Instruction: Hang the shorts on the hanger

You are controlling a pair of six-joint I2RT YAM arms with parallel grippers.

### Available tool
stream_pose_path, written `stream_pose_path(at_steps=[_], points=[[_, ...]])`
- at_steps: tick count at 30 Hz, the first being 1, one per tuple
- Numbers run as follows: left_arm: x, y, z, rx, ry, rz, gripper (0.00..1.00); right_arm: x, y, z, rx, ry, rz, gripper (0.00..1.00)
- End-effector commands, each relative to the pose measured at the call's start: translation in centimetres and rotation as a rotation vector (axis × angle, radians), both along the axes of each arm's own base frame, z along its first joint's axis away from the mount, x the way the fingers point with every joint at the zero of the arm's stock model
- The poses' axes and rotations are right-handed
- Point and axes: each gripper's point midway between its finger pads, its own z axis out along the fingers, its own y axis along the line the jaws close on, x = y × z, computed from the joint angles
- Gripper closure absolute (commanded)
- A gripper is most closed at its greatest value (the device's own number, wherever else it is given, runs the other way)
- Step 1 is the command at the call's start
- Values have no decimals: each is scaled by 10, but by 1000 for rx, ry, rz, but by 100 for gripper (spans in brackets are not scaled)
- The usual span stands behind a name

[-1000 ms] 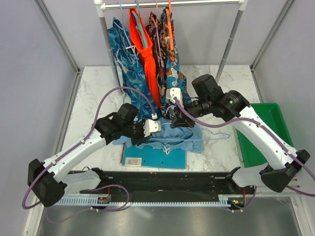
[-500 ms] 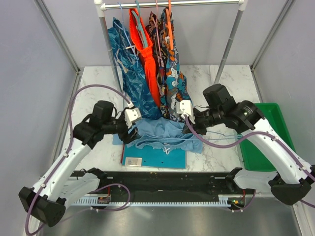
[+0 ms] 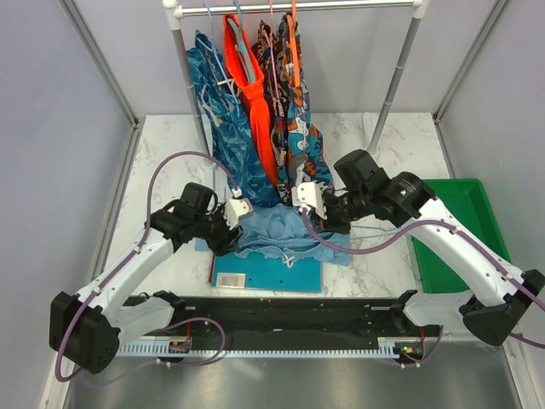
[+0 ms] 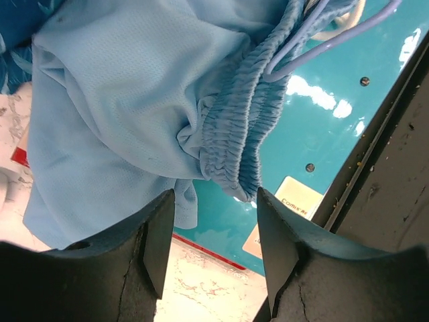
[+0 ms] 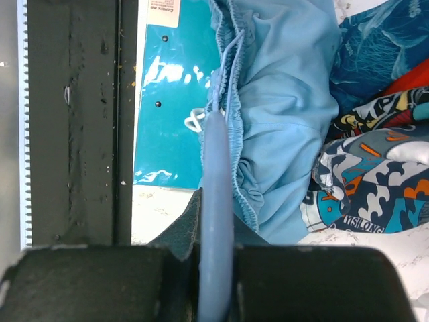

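The light blue shorts (image 3: 285, 230) lie crumpled on a teal board, their gathered waistband (image 4: 231, 127) turned toward the front edge. My left gripper (image 3: 228, 232) hovers at their left edge, open; in the left wrist view the waistband hangs just past its (image 4: 214, 201) tips and nothing sits between the fingers. My right gripper (image 3: 328, 217) is at the shorts' right side, shut on the pale blue hanger (image 5: 216, 194). Its wire runs straight out from the jaws into the waistband (image 5: 224, 74). A stretch of hanger wire (image 4: 335, 37) also shows in the left wrist view.
A teal board (image 3: 268, 274) lies under the shorts. Behind them a clothes rack (image 3: 192, 94) holds printed blue and orange garments (image 3: 255, 111) that hang down to the table. A green bin (image 3: 451, 239) stands at the right. A black rail (image 3: 281, 311) runs along the near edge.
My left gripper let go of the shorts, opened, drew back left, then came in again to their left edge. The right gripper swung right and back left, still holding the hanger.
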Motion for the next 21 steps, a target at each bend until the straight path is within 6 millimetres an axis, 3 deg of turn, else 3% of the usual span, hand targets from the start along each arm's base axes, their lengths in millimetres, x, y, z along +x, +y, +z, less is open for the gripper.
stream_pose_path(at_steps=[1,9,11,15,16,19,21], points=[[9,-2,-9,10,-4,45,42,3,9,-4,-3,-37,54,100],[20,-8,-19,25,-4,74,44,-1,11,-13,-39,-39,93,100],[19,-11,-21,30,3,63,50,-1,12,-14,-47,-46,98,100],[14,-17,-19,9,9,25,71,5,13,-25,-80,-49,99,100],[12,-18,-18,6,7,13,81,6,14,-26,-82,-57,112,100],[6,-21,-13,-18,0,-20,98,7,16,-27,-84,-68,140,100],[2,-22,-8,-33,-18,-41,98,9,18,-27,-91,-73,148,100]])
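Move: The left end of the shorts' waistband lies about 3 cm below the left fingers, 1 cm forward and 1 cm to their right. From that hand the hanger's left end is some 6 cm right, 1 cm back and 2 cm lower, and the white drawstring 16 cm right and 3 cm back. For the right hand, holding the hanger, the waistband end lies roughly 21 cm left, level fore-and-aft, and 16 cm down. Left fingers sink about 2.5 cm and close on the waistband's left end; right lowers the hanger about 3 cm. ##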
